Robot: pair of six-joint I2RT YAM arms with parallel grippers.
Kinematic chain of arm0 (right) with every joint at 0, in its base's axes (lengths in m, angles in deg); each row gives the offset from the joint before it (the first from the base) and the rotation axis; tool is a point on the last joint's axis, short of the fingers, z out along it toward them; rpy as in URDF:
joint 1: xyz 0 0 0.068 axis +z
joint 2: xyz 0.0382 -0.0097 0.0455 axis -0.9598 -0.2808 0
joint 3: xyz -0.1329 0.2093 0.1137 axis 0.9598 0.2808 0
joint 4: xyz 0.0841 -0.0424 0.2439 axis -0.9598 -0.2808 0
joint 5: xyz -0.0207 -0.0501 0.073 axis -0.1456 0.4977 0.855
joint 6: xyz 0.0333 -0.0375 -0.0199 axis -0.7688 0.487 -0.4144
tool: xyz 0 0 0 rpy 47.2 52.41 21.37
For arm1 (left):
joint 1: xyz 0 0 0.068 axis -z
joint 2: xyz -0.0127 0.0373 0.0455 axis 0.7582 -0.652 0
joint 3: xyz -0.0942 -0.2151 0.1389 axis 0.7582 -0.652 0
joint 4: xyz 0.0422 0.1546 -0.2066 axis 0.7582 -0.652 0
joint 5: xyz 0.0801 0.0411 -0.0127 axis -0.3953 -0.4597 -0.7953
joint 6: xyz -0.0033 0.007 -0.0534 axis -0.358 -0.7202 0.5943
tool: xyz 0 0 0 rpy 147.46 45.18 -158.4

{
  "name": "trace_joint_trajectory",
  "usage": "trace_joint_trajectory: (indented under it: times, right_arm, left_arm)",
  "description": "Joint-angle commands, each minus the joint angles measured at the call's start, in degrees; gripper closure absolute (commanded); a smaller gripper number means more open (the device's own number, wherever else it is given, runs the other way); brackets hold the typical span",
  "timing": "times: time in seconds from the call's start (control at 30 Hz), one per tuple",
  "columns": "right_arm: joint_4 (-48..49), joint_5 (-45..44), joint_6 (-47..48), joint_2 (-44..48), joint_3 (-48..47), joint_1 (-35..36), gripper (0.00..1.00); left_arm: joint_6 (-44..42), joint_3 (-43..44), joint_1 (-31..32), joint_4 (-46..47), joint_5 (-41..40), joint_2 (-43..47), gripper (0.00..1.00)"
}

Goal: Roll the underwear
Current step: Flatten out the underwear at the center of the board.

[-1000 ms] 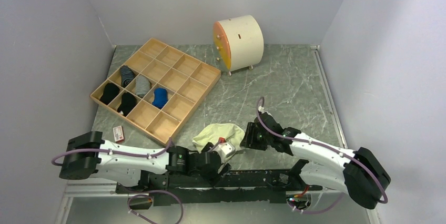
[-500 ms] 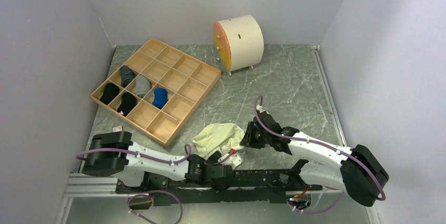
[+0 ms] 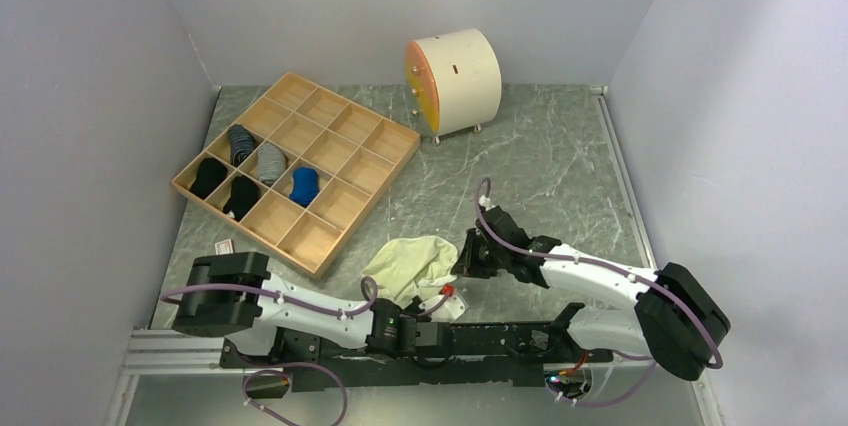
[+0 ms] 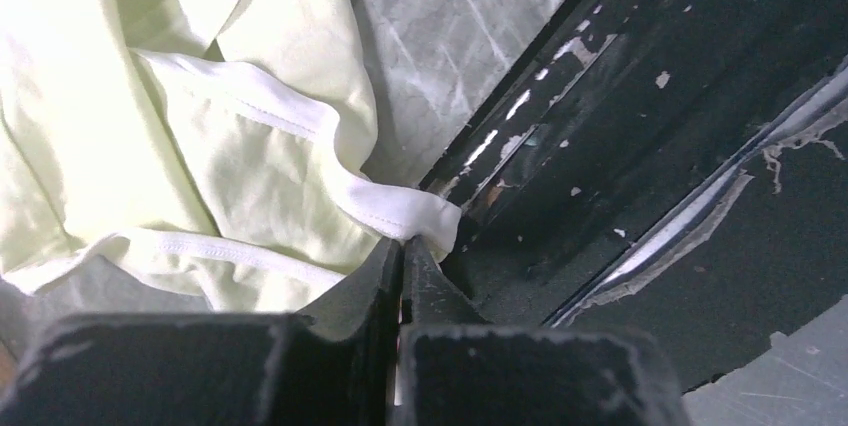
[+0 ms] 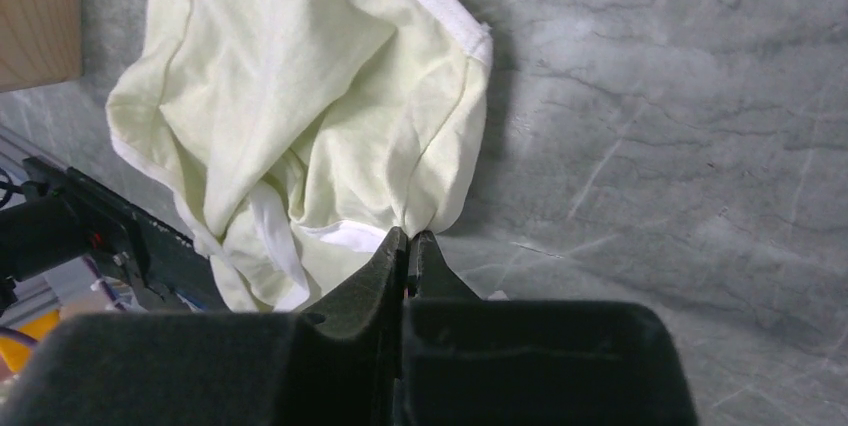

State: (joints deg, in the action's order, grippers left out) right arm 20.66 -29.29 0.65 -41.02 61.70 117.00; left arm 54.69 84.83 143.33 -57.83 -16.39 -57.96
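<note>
The underwear (image 3: 410, 262) is a crumpled pale-yellow piece with white trim, lying on the marble table near the front edge. My left gripper (image 3: 438, 302) sits at its near corner, right by the black rail. In the left wrist view the left gripper (image 4: 402, 243) is shut, pinching the white hem of the underwear (image 4: 230, 146). My right gripper (image 3: 463, 264) is at the cloth's right side. The right wrist view shows the right gripper (image 5: 410, 234) shut on a fold at the lower edge of the underwear (image 5: 300, 116).
A wooden compartment tray (image 3: 345, 161) at the back left holds several rolled socks (image 3: 303, 186). A white drum with an orange face (image 3: 455, 71) stands at the back. A small red-and-white card (image 3: 224, 245) lies left of the cloth. The black rail (image 4: 650, 146) runs along the near edge.
The left arm has swung so its gripper came down to the cloth's near corner. Both grippers, open a second ago, have closed on the underwear. The right gripper edged slightly left.
</note>
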Motion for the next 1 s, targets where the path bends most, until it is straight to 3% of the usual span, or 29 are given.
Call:
trace_joint_trajectory:
  times: [0.0,0.17,0.37,0.53,0.63,0.77,0.83,0.97]
  right_arm:
    - [1.7,0.6,1.6,0.8,-3.5,0.0,1.0]
    - [-4.7,-4.4,2.3,7.7,-6.2,-0.2,1.0]
    - [-19.4,-11.9,2.4,20.7,-11.4,-0.7,1.0]
    - [-33.0,-15.6,1.8,29.5,-19.4,-0.8,1.0]
    - [-38.8,-18.7,0.5,31.5,-23.8,-0.9,1.0]
    - [-38.1,-20.8,3.8,26.9,-26.1,-0.8,0.99]
    - [-35.5,-21.9,6.7,20.2,-26.8,-1.0,0.97]
    - [-27.7,-16.2,14.7,4.0,-29.2,-9.2,0.98]
  left_arm:
    - [0.4,-0.1,0.0,-2.4,-4.6,2.7,0.95]
    - [1.0,0.5,-0.1,-2.8,-7.0,10.3,0.95]
    - [2.3,-2.4,-0.1,1.0,-8.8,31.8,0.95]
    - [5.7,-3.7,-0.1,-3.3,-11.0,46.7,0.95]
    - [9.3,-2.4,-0.1,-8.2,-13.0,49.7,0.95]
    - [15.1,1.2,-1.0,-15.5,-18.0,44.3,0.95]
    - [12.4,3.0,-6.5,-14.6,-14.7,38.1,0.95]
    - [2.1,0.7,-29.5,-4.5,4.7,32.0,0.95]
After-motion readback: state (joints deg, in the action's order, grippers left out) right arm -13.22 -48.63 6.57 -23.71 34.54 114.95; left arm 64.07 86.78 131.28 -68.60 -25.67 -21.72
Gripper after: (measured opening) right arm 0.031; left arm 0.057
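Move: Both my grippers already pinch the pale yellow underwear low at the board's front edge. Its bunched middle lies about 9 cm ahead and 2 cm left of my left hand, and some 8 cm left of my right, level with it. The open centre of the board is roughly 17 cm ahead and 5 cm right of my left hand, and 8 cm straight ahead of my right. The wooden tray's near corner stands about 20 cm left and 9 cm ahead of my left hand. Keeping both pinches shut, I whip the underwear up off the board, both hands rising about 20 cm while they spread, left hand leftward and right hand rightward, some 5 cm each. My left fingers swing up to point rightward, then part of the way back; my right wrist tips up about 20 degrees. At the top I turn forward and start down, swinging the cloth out towards the board's centre. ##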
